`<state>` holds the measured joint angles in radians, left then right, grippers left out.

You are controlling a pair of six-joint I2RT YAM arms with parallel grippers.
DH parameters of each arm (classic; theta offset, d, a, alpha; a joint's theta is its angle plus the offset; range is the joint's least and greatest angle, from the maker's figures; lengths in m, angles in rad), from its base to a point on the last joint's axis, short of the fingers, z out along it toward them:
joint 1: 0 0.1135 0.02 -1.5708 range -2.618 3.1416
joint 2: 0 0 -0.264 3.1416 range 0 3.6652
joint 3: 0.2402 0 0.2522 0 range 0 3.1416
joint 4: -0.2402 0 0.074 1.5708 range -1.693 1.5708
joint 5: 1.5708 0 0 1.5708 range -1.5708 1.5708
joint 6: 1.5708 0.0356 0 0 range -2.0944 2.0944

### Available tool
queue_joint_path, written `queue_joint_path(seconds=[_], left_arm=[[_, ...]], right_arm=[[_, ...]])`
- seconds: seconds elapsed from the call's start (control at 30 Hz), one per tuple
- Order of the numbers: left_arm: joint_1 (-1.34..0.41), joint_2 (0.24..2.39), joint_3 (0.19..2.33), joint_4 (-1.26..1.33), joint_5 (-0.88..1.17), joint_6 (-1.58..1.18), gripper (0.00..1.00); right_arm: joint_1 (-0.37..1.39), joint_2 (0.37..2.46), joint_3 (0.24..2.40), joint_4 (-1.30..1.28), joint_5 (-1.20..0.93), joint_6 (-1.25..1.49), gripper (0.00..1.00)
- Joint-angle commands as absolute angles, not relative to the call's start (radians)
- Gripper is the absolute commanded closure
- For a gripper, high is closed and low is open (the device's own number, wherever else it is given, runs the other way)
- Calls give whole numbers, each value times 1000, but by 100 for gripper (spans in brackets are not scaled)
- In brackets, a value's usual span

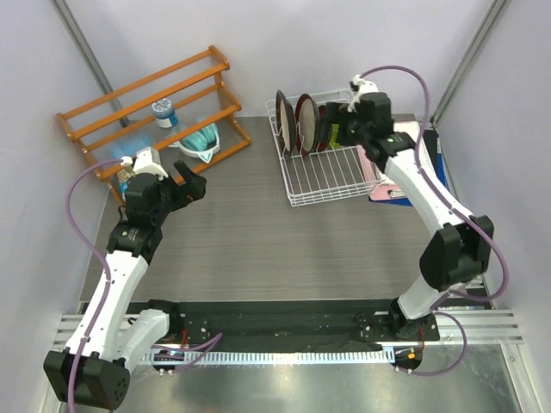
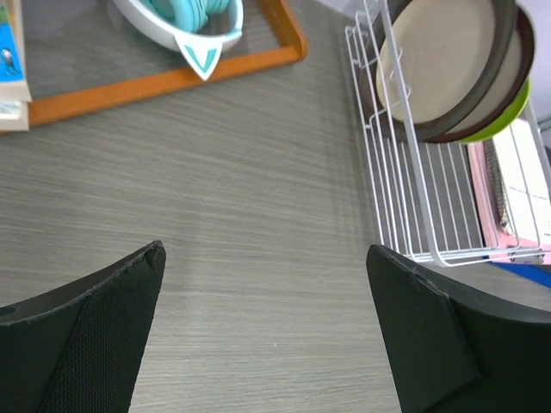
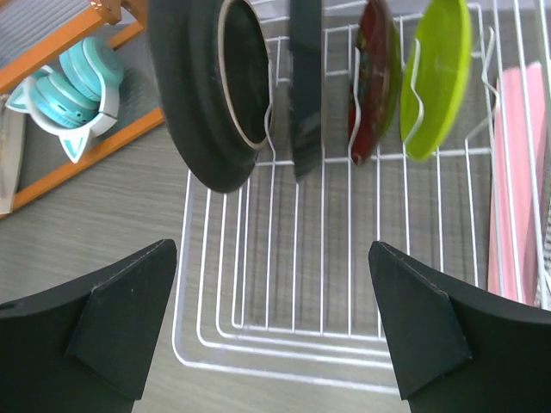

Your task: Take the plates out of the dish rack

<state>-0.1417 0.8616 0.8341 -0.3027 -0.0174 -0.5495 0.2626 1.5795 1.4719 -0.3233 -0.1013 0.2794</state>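
Note:
The white wire dish rack (image 1: 331,182) stands at the back right of the table. Four plates stand upright in its far end: a dark-rimmed cream plate (image 1: 282,120), a dark red-rimmed one (image 1: 304,123), a patterned dark red one (image 3: 370,77) and a lime green one (image 3: 439,77). My right gripper (image 1: 334,127) is open above the rack, level with the plates, holding nothing. In the right wrist view the right gripper (image 3: 272,245) hangs over the rack's bare wire floor (image 3: 284,327). My left gripper (image 1: 188,181) is open and empty over the table left of the rack (image 2: 405,189).
An orange slatted shelf (image 1: 146,103) stands at the back left with a small bottle (image 1: 164,114) on it. A teal and white pair of cat-ear headphones (image 1: 200,142) rests at the shelf's foot. A pink board (image 1: 392,189) lies right of the rack.

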Motion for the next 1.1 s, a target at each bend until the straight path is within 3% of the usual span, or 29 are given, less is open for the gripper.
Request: queue_joint_path(seconds=[0.0,0.27,0.4,0.57,0.8,0.93,0.97,1.03,1.07], left_arm=[[-143,917,824,-227,35,-563,0],[-143,917,784,-203,-58,-563,1],[-144,913,764,-192,-80,-561,1],[-143,910,744,-167,-87,-563,1],[-144,916,727,-150,-92,-563,0],[-143,928,726,-140,-101,-561,0],[-143,931,726,-140,-103,-561,0],[-143,940,726,-140,-104,-561,1],[-143,939,726,-140,-104,-560,0]], right_arm=[[371,1690,1670,-394,87,183,0],[500,1877,1951,-471,271,92,1],[515,1989,2052,-477,310,49,10],[540,2127,2221,-494,385,-20,9],[555,2281,2367,-497,458,-100,15],[566,2333,2401,-488,512,-120,24],[568,2338,2402,-482,520,-121,33],[572,2355,2402,-473,543,-136,37],[574,2364,2405,-465,546,-143,47]])
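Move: Ahead and to the left of the right hand, the leftmost dark plate in the dish rack has its middle about 15 cm forward, 11 cm left and 12 cm lower. The brown-rimmed plate stands some 5 cm to the right of that plate; the small red plate is about 14 cm ahead of the hand and 2 cm left, the green plate 14 cm ahead and 1 cm right. From the left hand the dark plate lies roughly 27 cm ahead, 23 cm right. Swinging left across the row of plates and slightly up, the right hand then reaches forward and dips, ending about 12 cm farther out, 11 cm left and 6 cm lower at the leftmost dark plate. It rolls some 35 degrees, left side down, so its partly closing fingers straddle the plate's edge; a pinch can't be seen. The empty left hand sinks about 5 cm, staying open. ##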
